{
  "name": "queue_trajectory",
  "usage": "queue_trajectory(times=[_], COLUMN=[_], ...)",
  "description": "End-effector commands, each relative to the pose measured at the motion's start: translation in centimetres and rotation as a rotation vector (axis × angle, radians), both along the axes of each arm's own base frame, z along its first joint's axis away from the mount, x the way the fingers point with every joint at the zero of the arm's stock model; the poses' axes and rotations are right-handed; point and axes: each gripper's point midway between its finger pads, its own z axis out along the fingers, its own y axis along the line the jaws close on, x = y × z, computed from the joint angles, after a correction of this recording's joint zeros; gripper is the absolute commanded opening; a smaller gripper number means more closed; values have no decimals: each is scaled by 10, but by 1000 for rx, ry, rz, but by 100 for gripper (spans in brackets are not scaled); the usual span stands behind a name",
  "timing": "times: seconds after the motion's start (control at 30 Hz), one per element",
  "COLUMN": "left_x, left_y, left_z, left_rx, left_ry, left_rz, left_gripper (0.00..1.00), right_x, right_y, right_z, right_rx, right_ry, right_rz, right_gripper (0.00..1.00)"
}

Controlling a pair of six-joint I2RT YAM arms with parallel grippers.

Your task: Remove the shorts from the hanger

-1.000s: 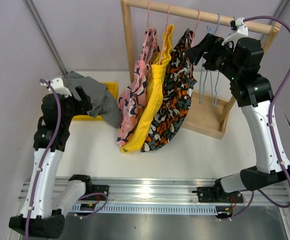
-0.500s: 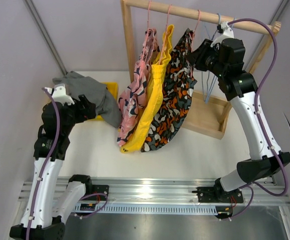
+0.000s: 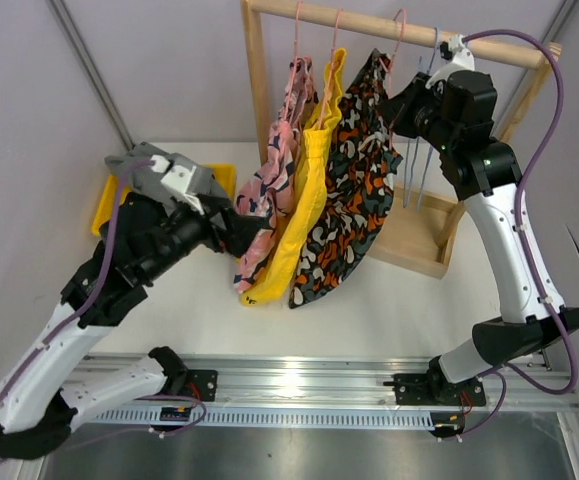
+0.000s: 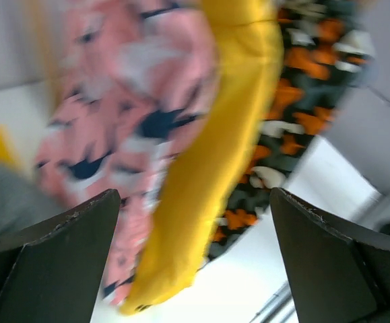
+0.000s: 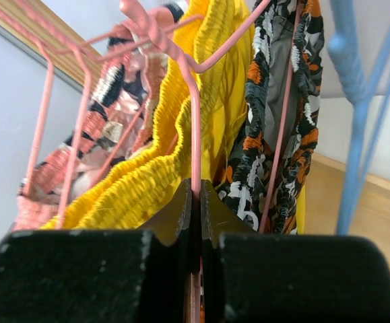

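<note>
Three pairs of shorts hang on pink hangers from the wooden rack (image 3: 257, 90): pink shark-print shorts (image 3: 272, 190), yellow shorts (image 3: 304, 205) and camouflage shorts (image 3: 354, 205). At the top of the camouflage pair, my right gripper (image 3: 401, 105) is shut on a pink wire of that pair's own hanger, on the right side of the shorts (image 5: 147, 175). My left gripper (image 3: 237, 228) is open just left of the pink pair's hem. Its view is blurred, with the yellow shorts (image 4: 215, 168) ahead of its fingers (image 4: 53, 256). Grey shorts (image 3: 134, 162) lie at the yellow bin (image 3: 104, 205).
Empty blue hangers (image 3: 421, 165) hang on the rail right of the camouflage shorts; one blue hanger (image 5: 356, 101) sits close beside my right fingers. The rack's wooden base (image 3: 414, 245) stands on the white table. A metal rail (image 3: 299, 385) runs along the near edge.
My left arm swung right from the yellow bin to the hanging shorts, leaving the grey shorts behind. My right gripper closed on the pink hanger wire, and the camouflage shorts shifted slightly.
</note>
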Motion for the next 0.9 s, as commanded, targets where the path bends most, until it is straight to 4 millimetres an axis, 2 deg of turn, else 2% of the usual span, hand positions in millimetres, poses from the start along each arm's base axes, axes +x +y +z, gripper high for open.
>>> queue_trajectory(times=[0.0,0.07,0.1,0.13,0.17,0.2,0.23,0.33,0.4,0.47,0.63,0.7,0.8,0.83,0.87], left_x=[-20,-26,-43,-49,-49,-59,-58,-68,-67,-65,-52,-43,-30,-26,-24], left_y=[-53,-89,-110,-125,-146,-161,-180,-210,-232,-244,-269,-275,-275,-276,-276], left_z=[38,32,47,49,39,42,39,43,30,31,16,11,9,5,4], left_rx=[0,41,19,16,28,12,0,-31,-12,-25,-10,-5,3,7,4], left_ry=[-127,-132,-163,-168,-150,-154,-156,-174,-163,-174,-155,-156,-156,-153,-155], left_rz=[-180,-263,-334,-378,-414,-459,-483,-537,-559,-561,-538,-503,-433,-417,-405], left_gripper=[99,99,99,99,99,99,99,99,99,99,99,93,71,52,40], right_x=[-31,-41,-49,-52,-55,-60,-64,-74,-79,-85,-100,-107,-115,-117,-121], right_y=[-9,-10,-10,-14,-14,-10,-11,-5,0,-1,-5,-7,-9,-10,-10], right_z=[90,99,106,108,107,108,109,107,102,101,103,107,108,109,110], right_rx=[84,103,115,127,139,146,152,162,161,162,182,195,206,214,219], right_ry=[-216,-224,-235,-233,-220,-216,-213,-194,-178,-177,-177,-183,-177,-173,-176], right_rz=[-29,-39,-37,-71,-75,-66,-75,-66,-54,-54,-48,-40,-35,-32,-24], right_gripper=[0,0,0,0,0,0,0,0,0,0,0,0,0,0,0])
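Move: The camouflage shorts hang about 17 cm ahead of the open left gripper, 20 cm to its right and 8 cm lower. From that gripper, the yellow shorts are some 16 cm ahead and 12 cm right, the pink shorts 15 cm ahead and 4 cm right. The right gripper already pinches the pink hanger; from it the camouflage shorts' middle is roughly 8 cm left, 2 cm back and 15 cm down, the rod 5 cm ahead, level sideways, 12 cm up. Keep the right gripper shut on the pink hanger and lift it up and back, some 8 cm up and 10 cm towards the base, away from the rod. Meanwhile swing the left gripper about 27 cm right, past the near side of the pink and yellow shorts, drawing back slightly and turning some 30 degrees clockwise; at the camouflage shorts' hanging cloth, start closing its fingers to half open. ##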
